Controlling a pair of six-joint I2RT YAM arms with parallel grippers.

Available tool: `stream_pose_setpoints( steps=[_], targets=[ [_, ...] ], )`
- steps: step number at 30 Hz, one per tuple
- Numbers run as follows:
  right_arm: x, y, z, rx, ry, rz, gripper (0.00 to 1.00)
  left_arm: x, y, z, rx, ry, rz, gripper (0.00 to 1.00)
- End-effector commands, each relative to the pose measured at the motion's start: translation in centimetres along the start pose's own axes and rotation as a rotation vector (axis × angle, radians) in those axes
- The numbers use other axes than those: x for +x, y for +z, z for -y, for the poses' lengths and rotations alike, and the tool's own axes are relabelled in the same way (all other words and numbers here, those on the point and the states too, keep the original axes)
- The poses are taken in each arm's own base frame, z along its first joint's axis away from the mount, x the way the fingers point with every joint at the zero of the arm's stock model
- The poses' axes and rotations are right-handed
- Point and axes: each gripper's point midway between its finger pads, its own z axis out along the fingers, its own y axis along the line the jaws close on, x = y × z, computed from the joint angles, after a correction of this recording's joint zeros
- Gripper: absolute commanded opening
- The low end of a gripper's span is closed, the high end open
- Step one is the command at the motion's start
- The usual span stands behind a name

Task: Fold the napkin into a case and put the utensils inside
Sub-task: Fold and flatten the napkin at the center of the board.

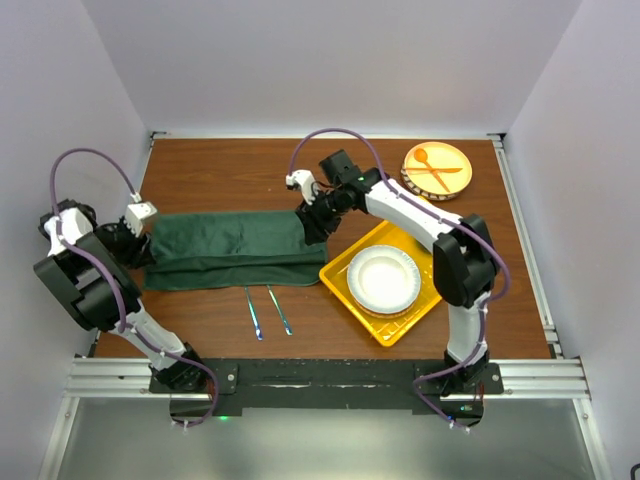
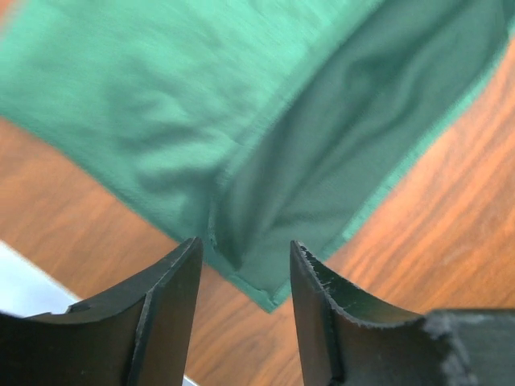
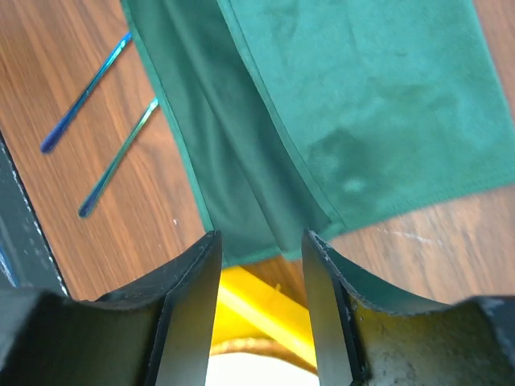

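Note:
The dark green napkin [image 1: 228, 250] lies folded into a long band across the wooden table, its layers showing in both wrist views [image 2: 265, 145] [image 3: 338, 121]. My left gripper [image 1: 140, 240] hovers at the band's left end, open, a cloth corner lying between its fingers [image 2: 245, 249] but not gripped. At the right end my right gripper [image 1: 312, 222] is open too, just above the cloth edge [image 3: 261, 237]. The two iridescent utensils [image 1: 266, 312] lie side by side on the table in front of the napkin; their thin handles [image 3: 100, 121] show in the right wrist view.
A yellow tray [image 1: 340, 277] holding a white plate [image 1: 383, 278] sits right of the napkin, close under the right gripper [image 3: 257, 310]. An orange plate [image 1: 452, 180] with an orange spoon and fork stands at the back right. Walls enclose the table.

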Motion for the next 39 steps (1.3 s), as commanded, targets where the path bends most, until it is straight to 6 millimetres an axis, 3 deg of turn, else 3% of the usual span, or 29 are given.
stream_pose_setpoints(
  steps=[1, 2, 5, 6, 7, 11, 15, 19, 26, 28, 29, 31, 37, 39],
  targets=[
    [-2.5, 0.5, 2.0, 0.091, 0.049, 0.031, 0.47, -4.0, -1.1, -3.7, -0.133, -0.048, 0.11, 0.54],
    [-2.3, 1.0, 3.3, 0.144, 0.066, 0.017, 0.45, -5.0, -1.1, -5.1, -0.192, -0.075, 0.134, 0.54],
    [-3.9, 1.4, 5.5, 0.231, 0.062, 0.045, 0.4, -6.0, -0.9, -6.1, -0.261, -0.139, 0.148, 0.55],
    [-3.2, 2.2, 6.9, 0.281, 0.075, 0.018, 0.39, -6.4, -0.7, -6.7, -0.28, -0.129, 0.149, 0.55],
    [-4.1, 2.2, 7.6, 0.306, 0.071, 0.035, 0.38, -6.6, -0.3, -6.8, -0.283, -0.133, 0.144, 0.53],
    [-4.2, 3.7, 10.3, 0.39, 0.071, 0.024, 0.33, -7.9, 2.1, -7.5, -0.312, -0.208, 0.13, 0.49],
    [-3.7, 5.2, 12.0, 0.428, 0.06, -0.007, 0.3, -7.5, 4.4, -8.6, -0.314, -0.287, 0.111, 0.46],
    [-2.6, 6.9, 13.8, 0.473, 0.044, -0.044, 0.27, -6.4, 6.1, -9.6, -0.313, -0.356, 0.066, 0.37],
    [-2.7, 8.5, 16.5, 0.545, 0.021, -0.051, 0.22, -5.2, 9.1, -11.1, -0.302, -0.416, -0.004, 0.23],
    [-3.7, 8.5, 17.2, 0.571, 0.007, -0.027, 0.22, -5.0, 9.5, -11.5, -0.314, -0.436, -0.02, 0.21],
    [-3.3, 9.2, 17.7, 0.577, 0.007, -0.039, 0.22, -5.1, 9.8, -12.1, -0.321, -0.44, -0.017, 0.2],
    [-4.8, 8.7, 18.9, 0.632, -0.01, -0.001, 0.22, -5.2, 10.0, -12.6, -0.336, -0.464, -0.016, 0.2],
    [-7.0, 9.3, 21.9, 0.725, -0.039, 0.107, 0.23, -5.6, 11.0, -15.2, -0.379, -0.535, 0.021, 0.2],
    [-7.8, 9.4, 22.6, 0.742, -0.039, 0.141, 0.25, -6.3, 11.1, -16.0, -0.383, -0.541, 0.046, 0.24]
  ],
)
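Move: The napkin's far-left corner lies about 15 cm ahead of the left gripper, 2 cm to its left and 5 cm below; the near-left corner is some 5 cm back. From the right gripper, the far-right corner is about 16 cm ahead, 2 cm right and 10 cm below. The fork lies some 13 cm back and 11 cm left of that gripper, the spoon 13 cm back and 17 cm left, the yellow tray 6 cm back and 22 cm right. Carry both half-open grippers forward about 12 cm over the folded napkin, closing them nearly shut; sink the right all the way and the left only at the end, until the fingertips press on the cloth just inside its far corners. Then drag forward, level: left some 6 cm, right some 8 cm, the left turning counter-clockwise, the right clockwise. ##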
